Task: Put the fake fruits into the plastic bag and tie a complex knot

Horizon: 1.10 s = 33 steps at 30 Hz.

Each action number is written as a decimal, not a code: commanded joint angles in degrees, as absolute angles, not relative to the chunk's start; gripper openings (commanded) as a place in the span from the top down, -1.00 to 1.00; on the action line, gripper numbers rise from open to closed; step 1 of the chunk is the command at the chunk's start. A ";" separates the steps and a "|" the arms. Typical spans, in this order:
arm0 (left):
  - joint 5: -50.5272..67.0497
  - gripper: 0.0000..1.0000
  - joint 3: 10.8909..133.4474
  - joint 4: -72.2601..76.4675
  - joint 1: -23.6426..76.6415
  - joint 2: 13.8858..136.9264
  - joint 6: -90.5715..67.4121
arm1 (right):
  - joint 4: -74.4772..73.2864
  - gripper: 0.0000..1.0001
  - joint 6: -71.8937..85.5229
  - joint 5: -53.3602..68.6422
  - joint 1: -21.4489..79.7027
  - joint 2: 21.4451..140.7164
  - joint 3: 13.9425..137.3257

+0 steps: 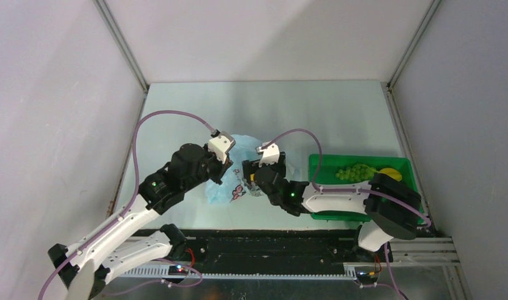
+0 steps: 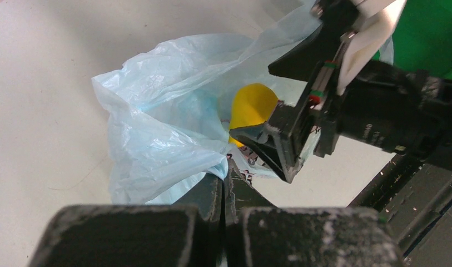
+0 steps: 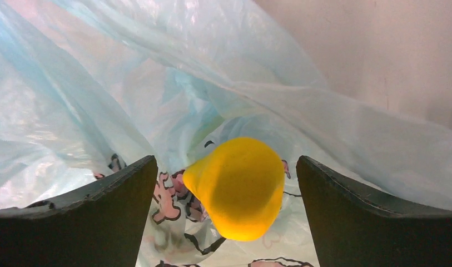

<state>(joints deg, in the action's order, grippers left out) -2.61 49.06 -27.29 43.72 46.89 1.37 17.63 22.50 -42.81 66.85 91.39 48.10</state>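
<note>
The light-blue plastic bag lies crumpled between my two arms. My left gripper is shut on a fold of the bag's rim, holding its mouth up. A yellow fake fruit lies inside the bag on its pink-and-dark print. My right gripper is open in the bag's mouth, its fingers on either side of that fruit and apart from it. The left wrist view shows the same fruit just behind the right gripper's fingers. Green grapes and another yellow fruit rest in the tray.
A rigid green tray stands to the right of the bag, partly under the right arm. Grey walls close in the table on the left, back and right. A black rail runs along the near edge.
</note>
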 commanded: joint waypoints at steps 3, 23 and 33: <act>-2.52 1.00 48.65 -25.61 43.48 46.57 0.79 | 14.98 -0.99 23.41 -47.21 68.88 85.23 49.92; -2.91 1.00 48.74 -25.69 43.50 46.37 0.46 | -15.77 -0.92 32.28 -47.35 66.01 59.80 49.60; -2.61 1.00 49.06 -25.82 43.46 46.58 0.44 | -31.18 -0.90 42.76 -45.44 49.25 53.69 49.09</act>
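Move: The green grapes in the tray lie roughly 32 cm to the right hand's right, level with it fore and aft and about 5 cm lower. The released yellow pear sits in the bag just under its open fingers, some 5 cm down and 1 cm ahead. The tray's left rim runs about 17 cm right and 5 cm back; the yellow fruit lies 12 cm right of the grapes, level with them. From the left hand, the grapes are about 44 cm right, 4 cm ahead and 15 cm down. The right hand, fingers still wide open, lifts clear of the pear and out of the bag mouth, rising about 12 cm while easing back a little. It then swings some 17 cm right towards the tray and grapes, speeding up, sinking a few centimetres, coming forward again and turning clockwise. The left hand stays still, keeping its pinch on the bag's edge. ##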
